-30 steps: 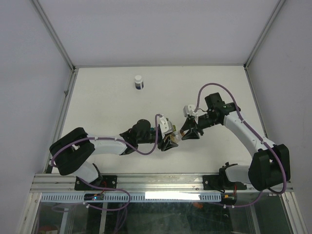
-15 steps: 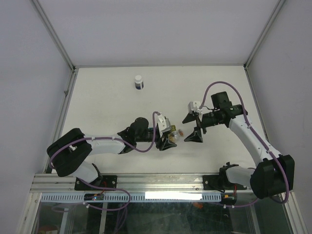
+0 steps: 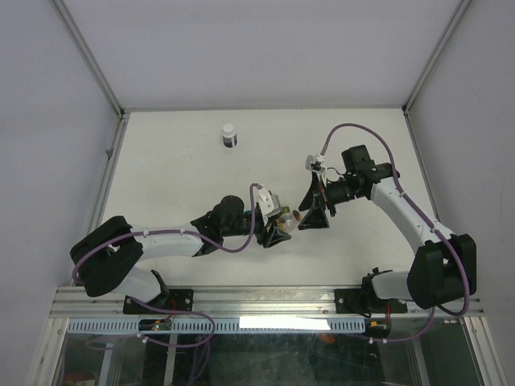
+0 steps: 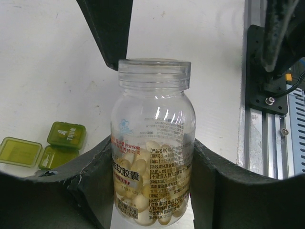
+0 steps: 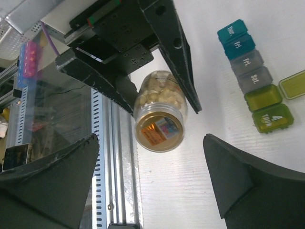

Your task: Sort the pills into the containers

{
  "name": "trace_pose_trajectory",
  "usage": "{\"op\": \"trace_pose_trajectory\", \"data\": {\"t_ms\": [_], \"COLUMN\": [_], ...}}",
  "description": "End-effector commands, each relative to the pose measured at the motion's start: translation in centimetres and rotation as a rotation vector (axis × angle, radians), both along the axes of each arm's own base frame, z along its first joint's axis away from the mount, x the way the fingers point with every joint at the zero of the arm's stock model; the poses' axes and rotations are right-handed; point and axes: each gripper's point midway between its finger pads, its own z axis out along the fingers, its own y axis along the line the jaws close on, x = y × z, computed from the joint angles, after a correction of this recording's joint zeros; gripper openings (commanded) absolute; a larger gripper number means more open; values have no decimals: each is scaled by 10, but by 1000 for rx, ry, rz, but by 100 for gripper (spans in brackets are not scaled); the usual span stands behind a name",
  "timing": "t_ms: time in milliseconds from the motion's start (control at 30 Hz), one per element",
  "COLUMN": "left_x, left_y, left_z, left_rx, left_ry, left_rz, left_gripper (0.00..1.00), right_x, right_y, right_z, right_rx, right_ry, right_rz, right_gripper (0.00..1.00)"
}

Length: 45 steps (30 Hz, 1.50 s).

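Note:
My left gripper is shut on a clear bottle that lies level above the table. Pale yellow pills fill its lower part, and a clear cap sits on its neck. In the right wrist view the bottle points its cap end at the camera, with pills showing behind it. My right gripper stands wide open just in front of that cap, touching nothing. The containers lie on the table beyond, a strip running from teal through grey to green, with one green lid flipped open.
A white-capped dark bottle stands at the back of the table. From above, both grippers, left and right, meet near the table's front middle. The metal rail of the near edge runs well clear of the bottle.
My right gripper let go of the bottle's cap end, opened wide, drew back to the right, then came back close to it. The left gripper kept its hold on the bottle.

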Motion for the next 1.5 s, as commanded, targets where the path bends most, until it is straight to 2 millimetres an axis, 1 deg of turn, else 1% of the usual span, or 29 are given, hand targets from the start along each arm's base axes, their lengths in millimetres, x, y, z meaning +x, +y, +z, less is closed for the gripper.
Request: {"op": "trace_pose_trajectory", "data": {"t_ms": [0,100,133,233,300,367,400,600,700,733,767,800,833,1000,1200,1300,1333,1367,1467], "left_x": [4,5,6,5,6,6,6,4,4,3,3,2,2,1,0,-1,-1,-1,-3], "left_y": [-7,-9,-9,-10,-11,-12,-13,-15,-14,-14,-14,-14,-14,-14,-15,-15,-15,-14,-14], "left_z": [27,27,29,31,31,33,23,19,18,18,18,18,18,17,15,15,15,15,16], "left_rx": [-61,-55,-57,-61,-63,-66,-45,-35,-31,-32,-32,-31,-31,-28,-25,-24,-24,-22,-25], "left_ry": [-22,-18,-17,-15,-14,-13,4,18,20,21,23,24,26,31,35,35,36,36,37], "left_rz": [18,18,18,16,16,15,14,3,1,-1,-3,-4,-5,-9,-16,-20,-19,-19,-30], "left_gripper": [0,0,0,0,0,0,0,0,0,0,0,0,0,0,0,0,0,0,0], "right_x": [-4,-1,0,2,2,2,3,1,0,-1,-1,-1,0,1,0,0,0,-1,-6], "right_y": [11,15,16,19,21,22,22,21,21,21,21,21,21,21,20,20,20,20,20], "right_z": [7,3,2,-2,-1,3,4,6,7,8,9,9,10,12,10,10,10,10,12], "right_rx": [-21,-52,-62,-86,-83,-71,-69,-65,-58,-56,-55,-55,-57,-56,-58,-57,-57,-52,-33], "right_ry": [6,-3,-2,1,0,-7,-11,-33,-39,-37,-37,-40,-46,-57,-57,-58,-60,-63,-85], "right_rz": [11,4,3,0,5,10,11,14,21,24,25,24,22,18,15,16,18,26,62], "right_gripper": [91,85,82,75,70,62,59,40,41,44,50,54,56,57,53,44,39,32,16]}}
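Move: The gold-topped cap of the bottle held in the left hand lies about 2 cm to the right hand's left and 2 cm below, level fore-and-aft. The green end of the pill organizer is on the table some 8 cm ahead, 4 cm left and 17 cm below; its open green lid is about 11 cm ahead and 8 cm left, equally low. From the left hand, the cap is about 5 cm above, 4 cm right and 1 cm ahead. The right hand, fingers wide apart around the cap end, eases about 2 cm down and 1 cm to its left onto the cap, drifting briefly back and forward again and rolling under 10 degrees, while its fingers close to roughly half open; it then stays there, loosens its fingers slightly and closes them again, pinching the cap from both sides. The left hand keeps its grip on the bottle body and holds it almost still, mouth end up towards the right hand, sinking barely half a centimetre. ##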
